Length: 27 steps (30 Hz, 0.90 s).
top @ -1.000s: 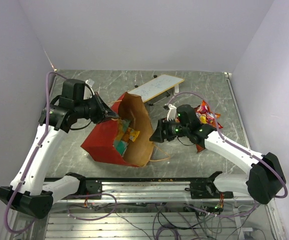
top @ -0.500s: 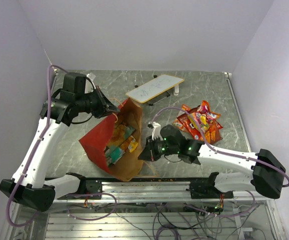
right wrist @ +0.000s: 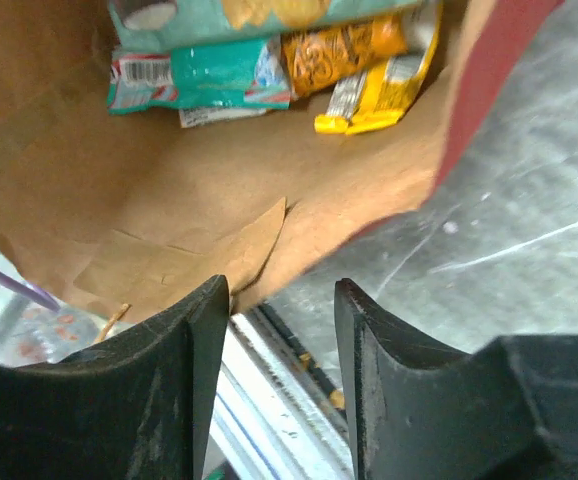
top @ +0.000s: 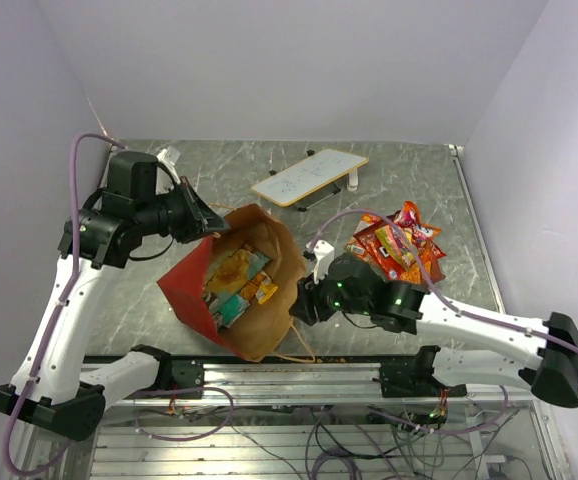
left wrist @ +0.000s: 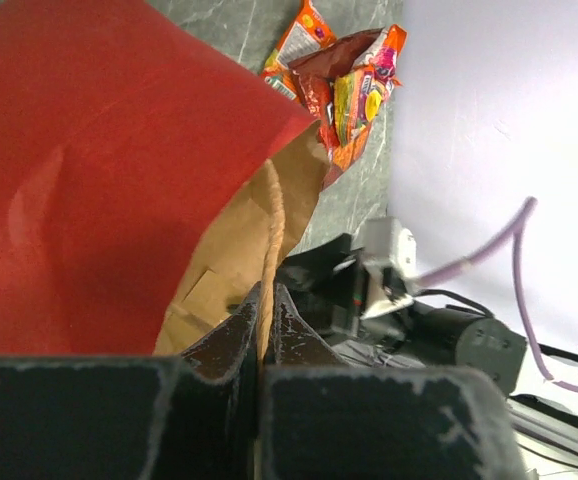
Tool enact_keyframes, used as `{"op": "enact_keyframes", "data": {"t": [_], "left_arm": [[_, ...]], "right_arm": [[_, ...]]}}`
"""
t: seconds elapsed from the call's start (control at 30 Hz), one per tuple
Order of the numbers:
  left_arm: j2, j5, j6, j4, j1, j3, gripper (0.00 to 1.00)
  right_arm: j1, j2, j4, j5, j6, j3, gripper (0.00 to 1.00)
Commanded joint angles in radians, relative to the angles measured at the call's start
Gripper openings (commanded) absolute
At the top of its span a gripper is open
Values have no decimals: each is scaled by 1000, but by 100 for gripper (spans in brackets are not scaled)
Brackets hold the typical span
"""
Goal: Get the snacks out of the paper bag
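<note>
The paper bag [top: 187,285], red outside and brown inside, lies open on the table with its mouth facing up and right. My left gripper [top: 212,222] is shut on the bag's twisted paper handle. Several snacks [top: 234,285] lie inside: teal, orange and yellow packets [right wrist: 269,55]. My right gripper [top: 299,308] is open and empty at the bag's near right rim [right wrist: 439,150], outside the mouth. More snacks [top: 399,245], red and orange packets, lie in a pile on the table to the right; they also show in the left wrist view [left wrist: 344,85].
A flat white board [top: 309,176] with tan edges lies at the back of the table. The metal rail [top: 299,370] at the table's near edge runs just below the bag and my right gripper. Purple walls close in left, right and behind.
The bag still lies open. My left gripper stayed on the handle. My right gripper moved left and toward the near edge, beside the bag.
</note>
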Motion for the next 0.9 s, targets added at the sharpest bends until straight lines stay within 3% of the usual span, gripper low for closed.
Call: {"op": "enact_keyframes", "data": {"t": [0.0, 0.13, 0.33, 0.47, 0.6, 0.73, 0.87], "left_arm": [[16, -19, 116, -29, -3, 80, 7], [16, 26, 150, -7, -3, 61, 7], [48, 45, 238, -37, -3, 93, 7], [86, 48, 237, -53, -3, 128, 7], [93, 29, 222, -10, -3, 115, 7], [94, -14, 240, 4, -3, 120, 7], [116, 7, 265, 1, -3, 156, 7]], "right_arm": [[-2, -108, -84, 89, -272, 65, 49], [2, -133, 1, 49, -523, 78, 53], [42, -8, 7, 57, -855, 228, 56], [71, 36, -19, 84, -950, 320, 58], [71, -57, 40, 160, -1062, 234, 72], [71, -104, 38, 69, -1243, 185, 75], [75, 6, 52, -43, -1275, 299, 73]]}}
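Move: The large yellow-and-green snack pouch in the open bag lies about 20 cm left of the right hand, 10 cm ahead and 9 cm below. The small yellow pack is some 11 cm left, 5 cm ahead and 9 cm down, with the bag's near rim barely 3 cm left of the fingers at their height. For the left hand, holding the bag's handle, the large pouch is straight below by about 28 cm, level sideways and 3 cm back. The right hand rises about 13 cm beside the bag's rim, drifting forward, rolling some 60 degrees while opening wider. ##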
